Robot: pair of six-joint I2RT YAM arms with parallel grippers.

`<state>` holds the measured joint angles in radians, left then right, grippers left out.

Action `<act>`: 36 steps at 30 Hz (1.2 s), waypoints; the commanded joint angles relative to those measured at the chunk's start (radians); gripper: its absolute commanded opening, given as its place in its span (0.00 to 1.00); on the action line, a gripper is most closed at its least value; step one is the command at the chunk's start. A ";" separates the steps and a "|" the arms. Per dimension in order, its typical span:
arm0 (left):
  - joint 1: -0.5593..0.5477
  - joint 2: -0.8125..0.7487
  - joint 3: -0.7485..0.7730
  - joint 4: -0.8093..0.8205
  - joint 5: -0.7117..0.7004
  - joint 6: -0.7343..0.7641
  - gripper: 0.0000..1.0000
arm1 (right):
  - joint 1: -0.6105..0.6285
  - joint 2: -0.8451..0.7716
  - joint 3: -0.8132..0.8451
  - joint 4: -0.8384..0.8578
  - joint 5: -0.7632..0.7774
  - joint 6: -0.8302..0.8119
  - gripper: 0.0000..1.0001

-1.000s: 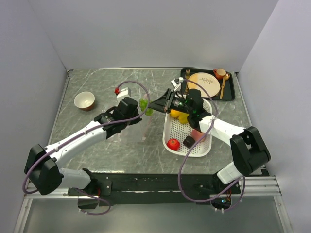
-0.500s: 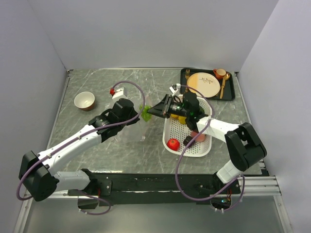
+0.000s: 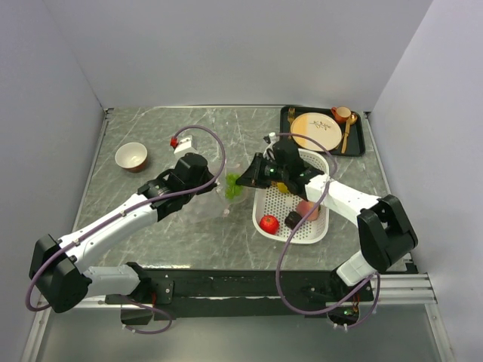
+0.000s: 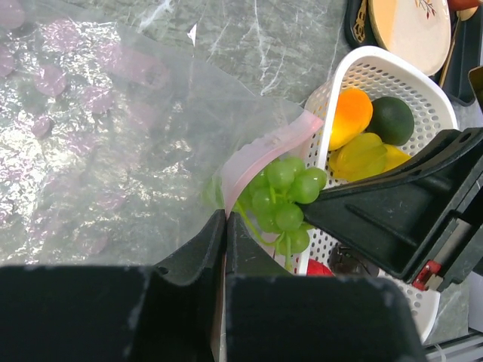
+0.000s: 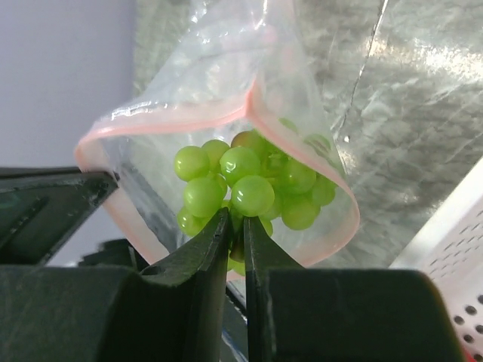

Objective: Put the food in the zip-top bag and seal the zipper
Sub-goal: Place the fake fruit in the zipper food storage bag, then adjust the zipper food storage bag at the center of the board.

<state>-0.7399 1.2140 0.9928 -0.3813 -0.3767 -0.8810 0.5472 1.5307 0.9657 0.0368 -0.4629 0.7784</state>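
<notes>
The clear zip-top bag (image 4: pixel 113 136) lies on the marble table, its mouth lifted toward the basket. My left gripper (image 4: pixel 225 220) is shut on its pale pink zipper (image 4: pixel 264 149) and holds the mouth open. My right gripper (image 5: pixel 235 225) is shut on the green grapes (image 5: pixel 253 188), which hang at the bag's mouth (image 5: pixel 219 113), partly inside it. In the top view the grapes (image 3: pixel 233 186) sit between the two grippers. The orange mango (image 4: pixel 349 117), dark avocado (image 4: pixel 389 121), yellow lemon (image 4: pixel 362 154), red tomato (image 3: pixel 269 223), pink peach (image 3: pixel 308 210) and a small dark piece (image 3: pixel 293 219) lie in the white basket (image 3: pixel 302 235).
A black tray (image 3: pixel 355 147) at the back right holds a cream plate (image 3: pixel 316 130), a small cup (image 3: pixel 341 114) and a spoon. A cream bowl (image 3: pixel 130 156) stands at the back left. Purple cables loop above both arms.
My right gripper has carried the grapes down, from beside the bag's lifted edge into its mouth. My left gripper has stayed pinched on the zipper, shifting slightly.
</notes>
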 commanded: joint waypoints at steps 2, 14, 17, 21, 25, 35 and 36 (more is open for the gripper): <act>0.002 -0.016 0.029 0.028 -0.007 0.005 0.05 | 0.054 -0.015 0.145 -0.130 0.023 -0.140 0.14; 0.002 -0.047 0.032 0.021 -0.031 -0.001 0.06 | 0.134 0.080 0.314 -0.325 0.055 -0.271 0.45; 0.004 -0.057 0.038 0.015 -0.044 0.001 0.06 | 0.145 0.088 0.324 -0.354 0.082 -0.281 0.44; 0.002 -0.076 0.040 0.009 -0.056 -0.006 0.07 | 0.149 0.083 0.330 -0.386 0.119 -0.298 0.46; 0.002 -0.082 0.038 0.005 -0.064 -0.004 0.08 | 0.149 0.037 0.309 -0.370 0.174 -0.294 0.54; 0.004 -0.074 0.049 -0.045 -0.123 -0.038 0.08 | 0.148 -0.081 0.219 -0.425 0.302 -0.226 0.62; 0.004 -0.074 0.052 -0.047 -0.129 -0.042 0.08 | 0.148 -0.095 0.203 -0.411 0.303 -0.213 0.62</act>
<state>-0.7399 1.1587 0.9936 -0.4179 -0.4507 -0.8906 0.6895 1.5013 1.2232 -0.3710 -0.2161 0.5156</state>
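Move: The right hand already has the grapes at its fingertips in the bag's open mouth. The bag's inside, their destination, lies about 7 cm to its left, 4 cm back and 6 cm below. From that hand the white basket's middle is some 16 cm right, 5 cm back and 12 cm lower, with the tomato about 9 cm right, 13 cm back and 11 cm lower. The left hand pinches the rim, with the bag's inside about 4 cm back, straight left-right, and 8 cm below. The right fingers let go of the grapes, opening to over half as the hand pushes about 4 cm left and 5 cm up at the mouth. Still opening, the hand sinks about as far again, then draws back right and rises some 3 cm, its fingertips having tipped down 15 to 20 degrees. The left hand keeps its pinch on the rim, easing up and left by a couple of centimetres. ##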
